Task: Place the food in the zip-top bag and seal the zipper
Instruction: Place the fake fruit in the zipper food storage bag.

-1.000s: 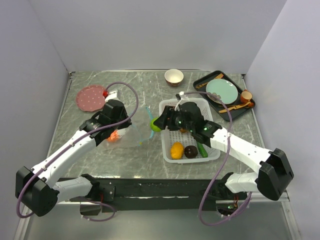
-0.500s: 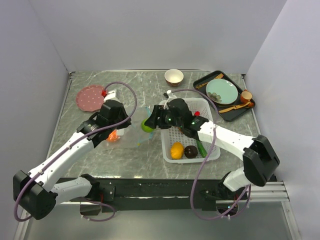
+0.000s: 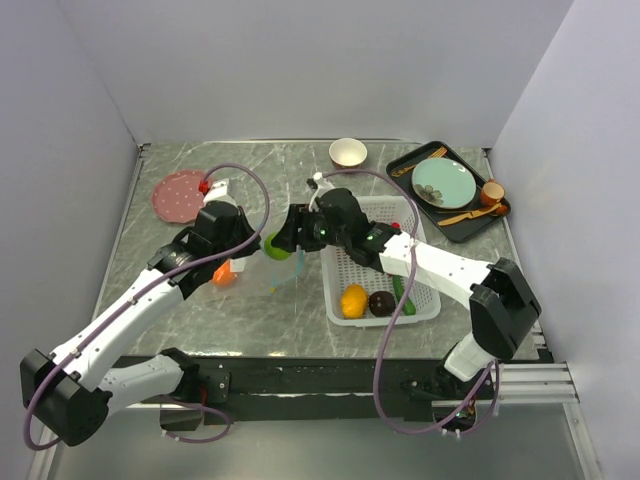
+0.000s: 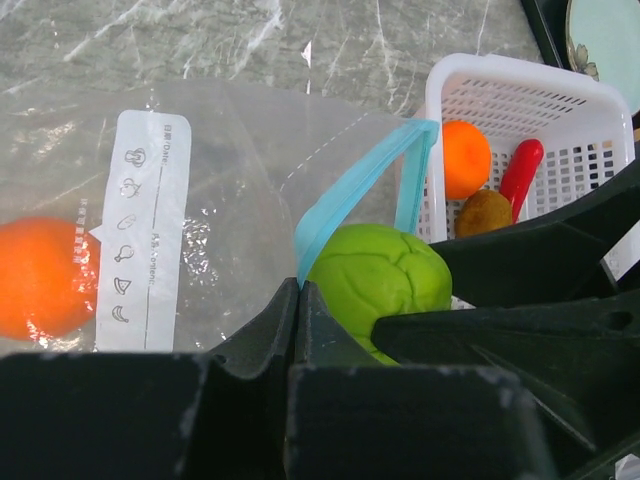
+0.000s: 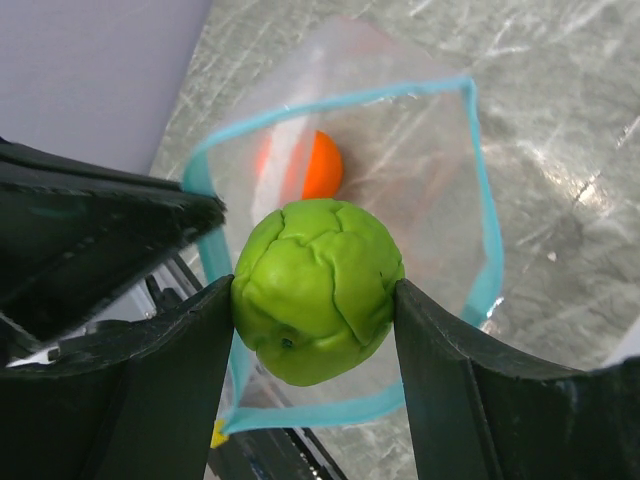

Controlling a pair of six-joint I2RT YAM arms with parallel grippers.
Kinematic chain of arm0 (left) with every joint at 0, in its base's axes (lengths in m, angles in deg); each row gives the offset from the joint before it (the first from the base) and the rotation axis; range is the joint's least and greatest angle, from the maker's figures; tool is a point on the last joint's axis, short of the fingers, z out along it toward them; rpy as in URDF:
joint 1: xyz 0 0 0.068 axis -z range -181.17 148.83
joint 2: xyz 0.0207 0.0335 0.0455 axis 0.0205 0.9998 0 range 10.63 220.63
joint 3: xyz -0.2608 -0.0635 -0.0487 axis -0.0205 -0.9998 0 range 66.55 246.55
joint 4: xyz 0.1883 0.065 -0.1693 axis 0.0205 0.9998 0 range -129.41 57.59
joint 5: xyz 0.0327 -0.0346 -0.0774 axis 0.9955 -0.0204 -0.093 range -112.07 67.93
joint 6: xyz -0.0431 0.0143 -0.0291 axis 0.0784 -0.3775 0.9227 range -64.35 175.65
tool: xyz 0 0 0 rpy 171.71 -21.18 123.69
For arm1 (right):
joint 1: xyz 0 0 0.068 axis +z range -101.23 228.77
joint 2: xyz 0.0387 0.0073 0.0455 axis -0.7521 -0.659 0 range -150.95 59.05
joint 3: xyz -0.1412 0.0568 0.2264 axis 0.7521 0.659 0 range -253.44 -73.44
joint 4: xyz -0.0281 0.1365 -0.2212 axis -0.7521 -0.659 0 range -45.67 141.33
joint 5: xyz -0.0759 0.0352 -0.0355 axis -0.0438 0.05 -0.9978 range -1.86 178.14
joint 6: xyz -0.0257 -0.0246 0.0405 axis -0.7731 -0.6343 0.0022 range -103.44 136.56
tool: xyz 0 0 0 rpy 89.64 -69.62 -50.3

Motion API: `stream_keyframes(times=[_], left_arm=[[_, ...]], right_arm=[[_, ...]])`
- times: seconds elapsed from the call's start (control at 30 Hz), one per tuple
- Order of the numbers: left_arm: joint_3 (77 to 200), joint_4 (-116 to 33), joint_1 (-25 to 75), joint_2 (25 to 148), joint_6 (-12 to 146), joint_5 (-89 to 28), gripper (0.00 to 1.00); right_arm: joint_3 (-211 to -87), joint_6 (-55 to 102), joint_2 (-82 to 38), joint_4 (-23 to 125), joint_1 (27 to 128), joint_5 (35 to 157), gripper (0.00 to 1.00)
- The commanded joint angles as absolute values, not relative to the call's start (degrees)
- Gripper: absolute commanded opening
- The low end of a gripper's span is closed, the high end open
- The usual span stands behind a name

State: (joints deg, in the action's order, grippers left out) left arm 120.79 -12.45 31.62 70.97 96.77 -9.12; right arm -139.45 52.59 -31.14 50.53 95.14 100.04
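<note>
My right gripper [image 5: 316, 300] is shut on the green cabbage [image 5: 318, 290] and holds it just above the open mouth of the zip-top bag [image 5: 420, 150]. The teal zipper [image 5: 480, 200] forms a wide loop, and one orange [image 5: 320, 165] lies inside. My left gripper [image 4: 298, 285] is shut on the zipper [image 4: 350, 190] at the bag's near edge and holds the mouth up. In the top view the cabbage [image 3: 277, 247] sits between both grippers. The white basket [image 3: 358, 268] holds a yellow fruit [image 3: 353, 300], a dark round fruit [image 3: 381, 303], a green pepper [image 3: 404, 300], an orange [image 4: 466, 158], a kiwi [image 4: 485, 212] and a red chili [image 4: 520, 175].
A pink plate [image 3: 181, 194] lies at the back left and a small bowl [image 3: 347, 153] at the back middle. A black tray [image 3: 462, 230] at the back right carries a teal plate [image 3: 445, 183], wooden spoons and a brown cup [image 3: 492, 192]. Walls close in three sides.
My right arm has swung left from above the basket, carrying the green cabbage to the bag's mouth. My left gripper has kept its hold on the bag's edge and shifted slightly.
</note>
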Motion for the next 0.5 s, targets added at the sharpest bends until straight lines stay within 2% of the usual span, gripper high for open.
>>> stream_keyframes(times=[0.0,0.13,0.2,0.27,0.33,0.47], left_arm=[[120.43,-13.92,31.52,68.99,96.08,-8.27,0.01],[120.52,-13.92,31.52,68.02,96.08,-7.57,0.02],[120.34,-13.92,31.52,67.85,96.08,-7.13,0.02],[120.17,-13.83,31.52,67.93,96.25,-7.04,0.01],[120.08,-13.83,31.52,67.85,96.43,-7.13,0.01],[120.08,-13.92,31.52,67.58,96.69,-6.87,0.01]], right_arm=[[-142.87,51.11,-32.44,50.55,95.71,100.71,0.63],[-143.75,50.32,-32.8,49.57,95.71,99.3,0.73],[-144.45,49.0,-32.36,48.7,95.62,98.69,0.84],[-145.15,48.12,-31.75,47.82,95.62,97.02,0.9],[-145.5,46.89,-31.22,46.41,95.62,95.27,1.0],[-143.94,46.62,-27.63,44.91,95.27,88.68,1.0]])
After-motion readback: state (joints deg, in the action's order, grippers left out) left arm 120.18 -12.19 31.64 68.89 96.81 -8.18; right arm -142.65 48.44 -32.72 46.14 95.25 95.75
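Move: At the bag's open mouth, the right hand already holds the green fruit; the mouth's middle lies about 2 cm left, 2 cm back and 4 cm below it. Inside the bag the orange lies some 13 cm to its left, 2 cm back and 11 cm lower; the white bin is about 23 cm right, 1 cm ahead and 12 cm down. From the left hand, shut on the rim, the green fruit is about 4 cm right, 1 cm back and 1 cm lower. Dipping about 1 cm at the bag's mouth, the right hand spreads its fingers from part open to fully open and lets go of the green fruit, then eases forward some 1.5 cm as the wrist tips slightly. The left fingers stay shut on the bag's rim, holding the mouth open for it with hardly any shift. ##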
